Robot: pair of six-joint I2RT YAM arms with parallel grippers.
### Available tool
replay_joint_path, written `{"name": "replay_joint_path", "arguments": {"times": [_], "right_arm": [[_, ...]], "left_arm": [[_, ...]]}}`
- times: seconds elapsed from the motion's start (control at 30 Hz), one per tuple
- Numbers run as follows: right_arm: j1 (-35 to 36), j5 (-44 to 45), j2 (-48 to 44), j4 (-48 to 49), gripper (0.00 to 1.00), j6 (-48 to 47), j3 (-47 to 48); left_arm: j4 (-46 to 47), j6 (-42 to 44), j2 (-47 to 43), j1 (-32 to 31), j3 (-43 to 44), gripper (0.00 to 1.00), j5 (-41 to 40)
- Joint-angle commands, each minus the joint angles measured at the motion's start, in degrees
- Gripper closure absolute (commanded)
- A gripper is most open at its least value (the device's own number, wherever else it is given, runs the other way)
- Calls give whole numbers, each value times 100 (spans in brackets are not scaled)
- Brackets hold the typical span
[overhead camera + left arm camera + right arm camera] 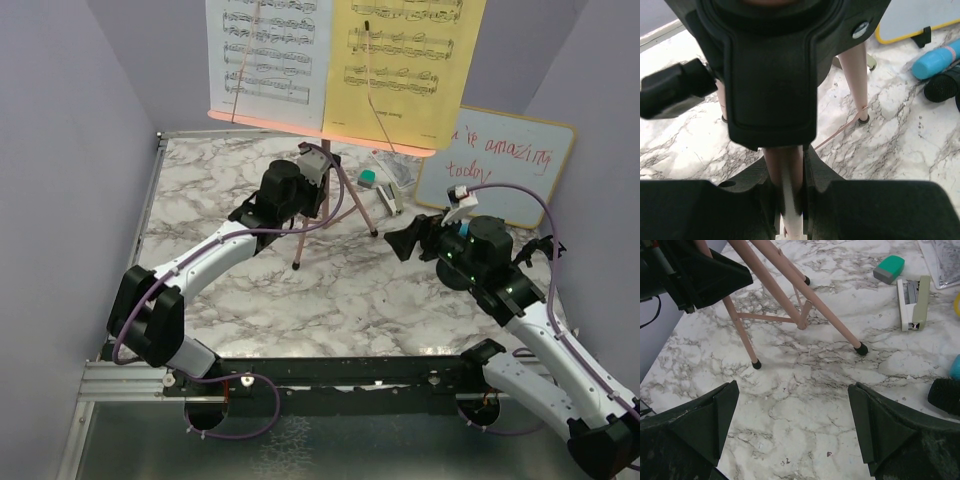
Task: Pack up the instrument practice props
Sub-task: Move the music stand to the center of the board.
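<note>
The pink music rack stands on its tripod legs at the back of the marble table, holding white sheet-music pages and a yellow one. My left gripper is shut on one of the rack's pink legs just under the black hub. To the right of the tripod my right gripper hangs open over bare marble, with nothing between its fingers. A blue microphone and a black microphone lie on the table to the right of the legs.
A yellow-framed whiteboard with red writing leans at the back right. A green eraser and a small stapler lie behind the tripod's right foot. Purple walls close in both sides.
</note>
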Motion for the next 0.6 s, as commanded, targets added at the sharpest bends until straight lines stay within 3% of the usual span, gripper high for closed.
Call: {"name": "replay_joint_path", "arguments": {"times": [0.0,0.17,0.37,0.57], "right_arm": [[-37,169,113,32,1,81,253],[-199,-6,472,48,1,262,417],[-608,-343,723,251,1,382,534],[-1666,-1191,1066,493,0,834,695]], "left_arm": [[-334,333,-418,107,-109,100,410],[-413,320,-509,117,-109,84,437],[-513,35,-946,120,-242,43,-99],[-827,-432,-1437,118,-326,28,-460]]}}
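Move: My left hand has the music stand's thin pole between its fingers, roughly 20 cm above the table. From that hand the stapler lies about 6 cm ahead and 15 cm right, the green eraser 10 cm ahead and 10 cm right. From my open, empty right hand the pole is some 13 cm ahead and 18 cm left, about level in height; the stapler is about 18 cm ahead, 2 cm left and 22 cm below. With my left fingers still round the pole, I drag the music stand a little back and left, then open them and let go, lifting the hand about 4 cm as it keeps easing back and left, clear of the pole. Meanwhile my right hand, wide open, gathers pace forward and somewhat right, about 5 cm, closing on the stapler from above while tipping down and turning slightly clockwise. ##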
